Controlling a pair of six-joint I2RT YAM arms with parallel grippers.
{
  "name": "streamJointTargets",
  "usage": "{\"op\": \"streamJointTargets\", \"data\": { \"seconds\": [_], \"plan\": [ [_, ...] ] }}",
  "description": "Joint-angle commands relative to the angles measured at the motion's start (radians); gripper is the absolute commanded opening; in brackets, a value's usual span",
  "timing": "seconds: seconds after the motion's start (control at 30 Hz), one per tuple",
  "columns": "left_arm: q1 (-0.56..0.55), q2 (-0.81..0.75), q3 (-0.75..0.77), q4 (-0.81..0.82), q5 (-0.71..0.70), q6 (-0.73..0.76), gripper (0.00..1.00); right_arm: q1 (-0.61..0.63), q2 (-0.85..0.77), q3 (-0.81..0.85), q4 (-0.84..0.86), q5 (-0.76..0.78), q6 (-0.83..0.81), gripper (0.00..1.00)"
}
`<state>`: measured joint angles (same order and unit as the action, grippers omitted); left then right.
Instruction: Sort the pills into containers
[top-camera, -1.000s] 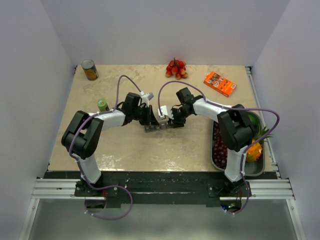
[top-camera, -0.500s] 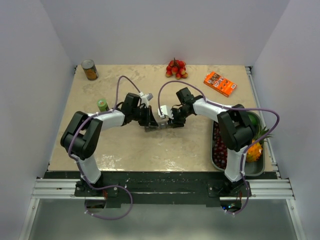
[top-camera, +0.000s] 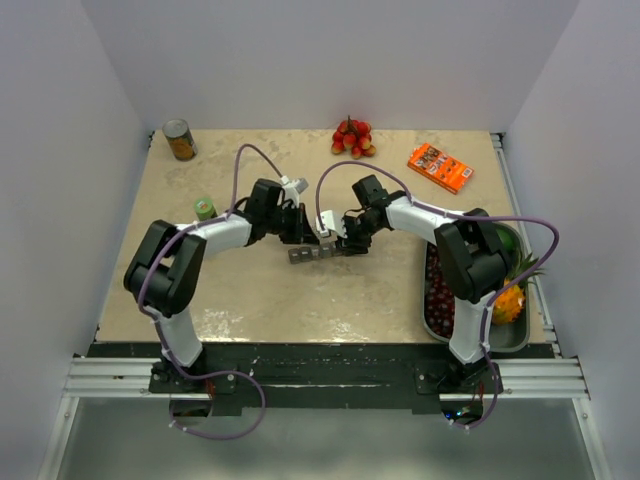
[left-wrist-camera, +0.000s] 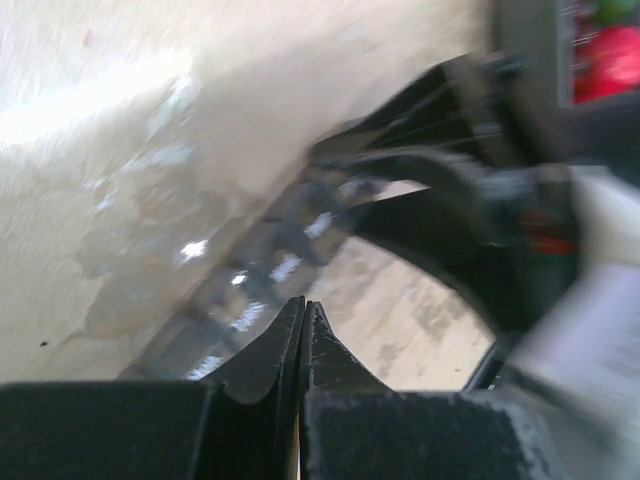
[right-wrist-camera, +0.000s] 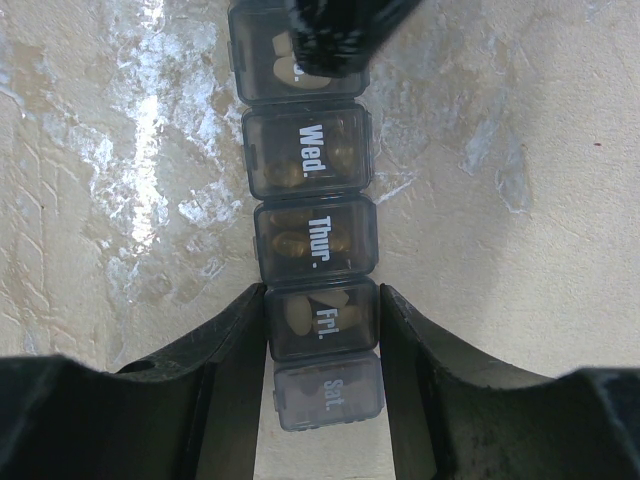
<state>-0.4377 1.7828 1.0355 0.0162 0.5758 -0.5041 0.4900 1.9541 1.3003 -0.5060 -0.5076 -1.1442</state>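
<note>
The containers are a dark-grey strip (top-camera: 312, 254) of lidded compartments lying mid-table. In the right wrist view the strip (right-wrist-camera: 313, 150) shows the lids Wed., Thur., Fri. and Sat., all closed. Tan pills (right-wrist-camera: 294, 316) lie inside Wed., Thur. and Fri. My right gripper (right-wrist-camera: 322, 292) is shut on the strip, one finger on each side of the Fri. compartment. My left gripper (left-wrist-camera: 303, 305) is shut with nothing between its jaws. Its tips (right-wrist-camera: 338, 28) hover over a compartment further along the strip. The strip (left-wrist-camera: 235, 300) looks blurred in the left wrist view.
A green bottle (top-camera: 205, 210) stands just beyond the left arm. A tin can (top-camera: 180, 140) is at the far left corner. Red fruit (top-camera: 352, 138) and an orange box (top-camera: 440, 167) are at the back. A tray (top-camera: 507, 338) with a pineapple (top-camera: 510, 298) is on the right.
My left gripper has shifted slightly toward the far side, over the strip. The right gripper and the strip have barely moved.
</note>
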Motion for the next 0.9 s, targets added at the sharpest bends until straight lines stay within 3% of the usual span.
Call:
{"op": "streamJointTargets", "data": {
  "seconds": [0.0, 0.3, 0.4, 0.53, 0.57, 0.63, 0.67, 0.87],
  "plan": [
    [0.004, 0.118, -0.022, -0.070, -0.057, 0.045, 0.00, -0.001, 0.006, -0.006, -0.002, 0.034, 0.012, 0.21],
    [0.005, 0.092, 0.066, -0.130, -0.082, 0.070, 0.00, -0.001, 0.019, 0.004, -0.005, 0.044, 0.023, 0.21],
    [0.005, 0.026, 0.104, -0.122, -0.060, 0.053, 0.01, 0.001, 0.023, 0.017, -0.006, 0.043, 0.046, 0.30],
    [0.019, -0.075, 0.136, -0.111, -0.073, 0.036, 0.20, -0.005, 0.009, 0.031, 0.000, 0.011, 0.107, 0.59],
    [0.028, -0.118, 0.141, -0.111, -0.083, 0.038, 0.24, -0.007, 0.002, 0.039, -0.003, 0.001, 0.124, 0.73],
    [0.046, -0.184, 0.136, -0.111, -0.111, 0.053, 0.32, -0.014, -0.027, 0.050, -0.006, -0.020, 0.141, 0.86],
    [0.053, -0.210, 0.126, -0.110, -0.120, 0.059, 0.36, -0.016, -0.038, 0.053, -0.005, -0.022, 0.159, 0.98],
    [0.097, -0.491, 0.057, -0.117, -0.243, 0.186, 0.64, -0.057, -0.197, 0.076, -0.031, 0.023, 0.260, 0.99]
  ]
}}
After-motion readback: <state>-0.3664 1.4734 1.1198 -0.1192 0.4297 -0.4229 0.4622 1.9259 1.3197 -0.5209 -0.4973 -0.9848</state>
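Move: The pill organizer lies on the table under the closed left fingertips: its middle is some 6 cm below and about 2 cm to their right, level with them fore and aft. The right hand already grips it at Fri., so its middle is about 5 cm left and 1 cm back from there, at grip height. From the left hand, the green-capped bottle stands roughly 22 cm left and 7 cm ahead, and the red fruit bunch about 27 cm ahead and 7 cm right. Onto the organizer's lids around Tues. and Wed., the left hand's shut fingertips dip quickly, about 4 cm, and stay low, seeming to bear on them. They then climb fast some 17 cm, drifting left and forward, opening past half and tipping upward. Meanwhile the right fingers open wide, let go of the Fri. section and begin to rise, turning slightly clockwise. ##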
